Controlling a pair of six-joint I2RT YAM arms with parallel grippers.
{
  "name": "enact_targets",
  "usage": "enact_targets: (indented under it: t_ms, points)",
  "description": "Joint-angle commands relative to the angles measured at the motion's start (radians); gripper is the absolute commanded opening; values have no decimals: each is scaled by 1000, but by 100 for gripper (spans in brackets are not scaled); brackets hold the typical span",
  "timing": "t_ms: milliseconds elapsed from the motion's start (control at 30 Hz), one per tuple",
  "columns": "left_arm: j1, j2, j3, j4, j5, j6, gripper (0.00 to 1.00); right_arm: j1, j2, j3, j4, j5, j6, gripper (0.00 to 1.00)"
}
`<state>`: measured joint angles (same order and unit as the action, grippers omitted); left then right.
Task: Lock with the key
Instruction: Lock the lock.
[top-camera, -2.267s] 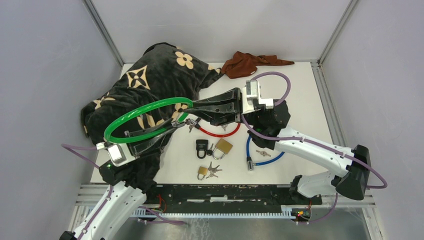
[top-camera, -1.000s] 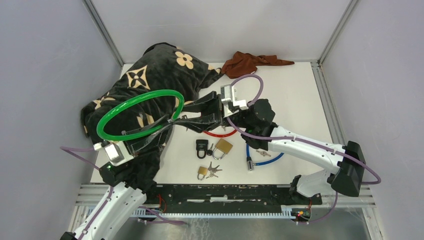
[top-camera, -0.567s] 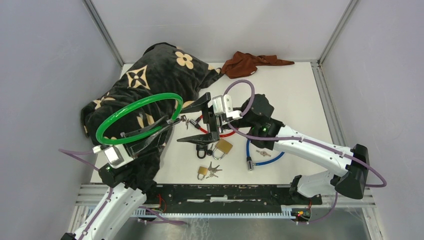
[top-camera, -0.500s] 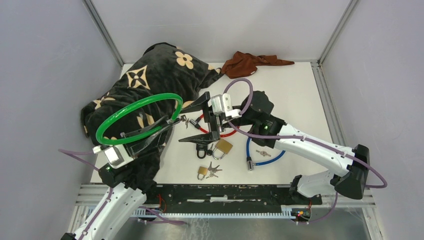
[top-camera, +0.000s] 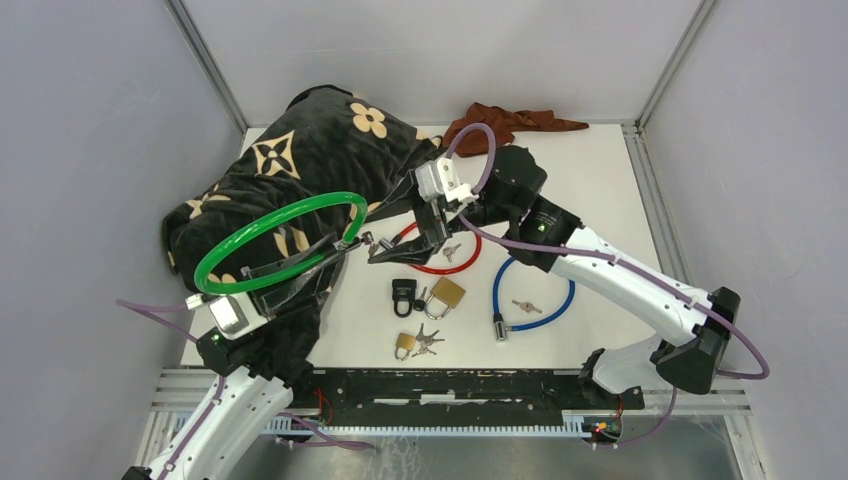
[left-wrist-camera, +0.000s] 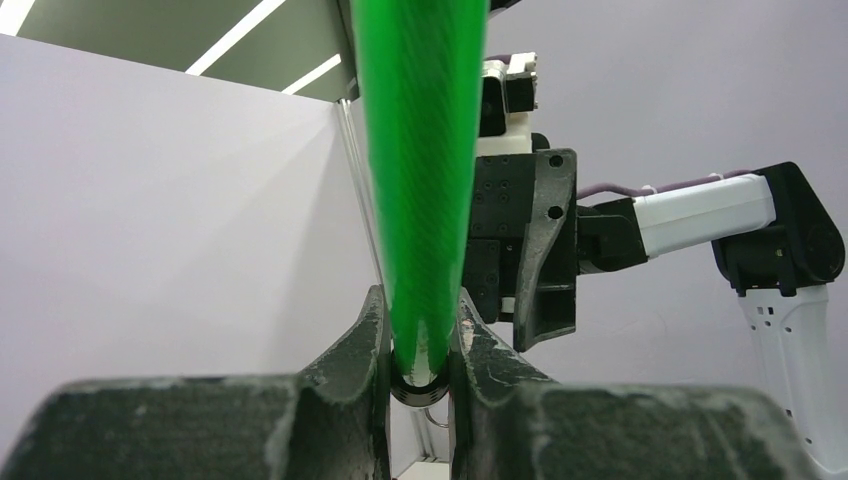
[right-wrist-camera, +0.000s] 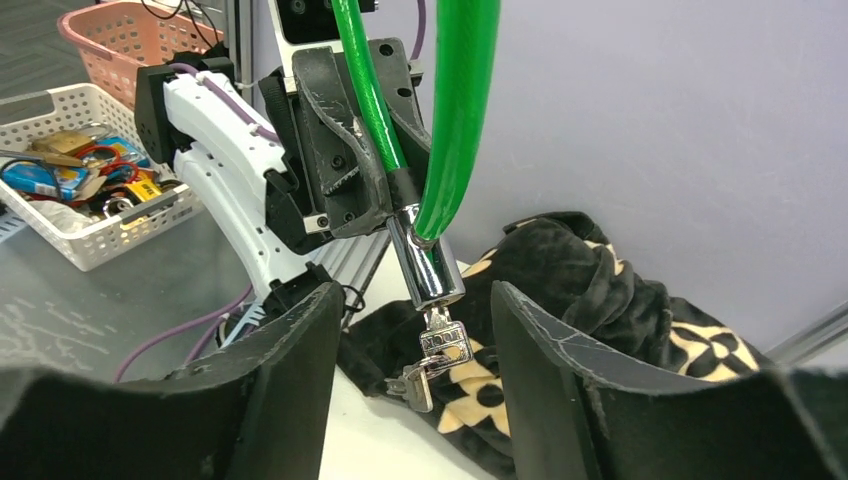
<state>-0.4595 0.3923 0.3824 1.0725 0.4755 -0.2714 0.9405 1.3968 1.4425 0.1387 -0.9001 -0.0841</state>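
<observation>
A green cable lock (top-camera: 280, 225) is held up in the air over the table's left side, with my left gripper (top-camera: 345, 245) shut on the cable just above its chrome cylinder (right-wrist-camera: 425, 255). In the left wrist view the cable (left-wrist-camera: 420, 200) is pinched between both fingers of the left gripper (left-wrist-camera: 418, 340). A silver key (right-wrist-camera: 445, 340) sticks out of the cylinder's lower end, and a second key (right-wrist-camera: 415, 385) dangles from its ring. My right gripper (right-wrist-camera: 415, 330) is open, one finger on each side of the key, touching nothing; from above, the right gripper (top-camera: 378, 238) faces the left one.
A black blanket with tan flowers (top-camera: 290, 160) covers the back left. A brown cloth (top-camera: 500, 125) lies at the back. Under the arms lie a red cable lock (top-camera: 440, 262), a blue cable lock (top-camera: 540, 300), a black padlock (top-camera: 403, 295), two brass padlocks (top-camera: 447, 293) and loose keys (top-camera: 427, 340).
My right gripper has swung down and now straddles the hanging key, with its jaws a little narrower. The left gripper still holds the green cable.
</observation>
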Motion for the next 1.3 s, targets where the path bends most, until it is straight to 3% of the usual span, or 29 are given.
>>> enact_targets:
  t_ms: [0, 400, 600, 933, 1267]
  points:
    - [7, -7, 21, 38, -10, 19, 2, 1, 30, 60, -30, -18, 29, 59]
    - [6, -11, 22, 40, -8, 14, 2, 0, 46, 70, -59, 16, -11, 50]
    - [6, -14, 21, 38, -8, 13, 2, -2, 51, 76, -63, 15, -11, 37]
    - [7, -15, 23, 38, -8, 13, 2, -7, 60, 91, -106, 36, -37, 42]
    - [8, -18, 19, 39, -8, 14, 2, -8, 77, 130, -187, 37, -35, 29]
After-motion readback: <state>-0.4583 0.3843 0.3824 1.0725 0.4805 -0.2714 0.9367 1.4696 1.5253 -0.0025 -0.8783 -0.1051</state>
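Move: The keyed end of the green lock, with its key in it, sits just off the right fingertips: about 2 cm left of the right hand point, 1 cm forward and 2 cm lower. The lock's steel cylinder is some 4 cm left of that hand, level fore and aft and about 4 cm down, and the green loop is centred roughly 13 cm left. From the left hand, which already grips the lock, the key is about 4 cm right, 5 cm up and 1 cm forward. The right fingers close around the key's head from both sides to about half their former gap, easing open slightly once on the way; a firm pinch can't be made out. Meanwhile the hand sinks about 2 cm and edges 1.5 cm forward and a little left towards the lock, tilting only some 5 degrees. The left hand stays put and keeps its grip on the lock. ##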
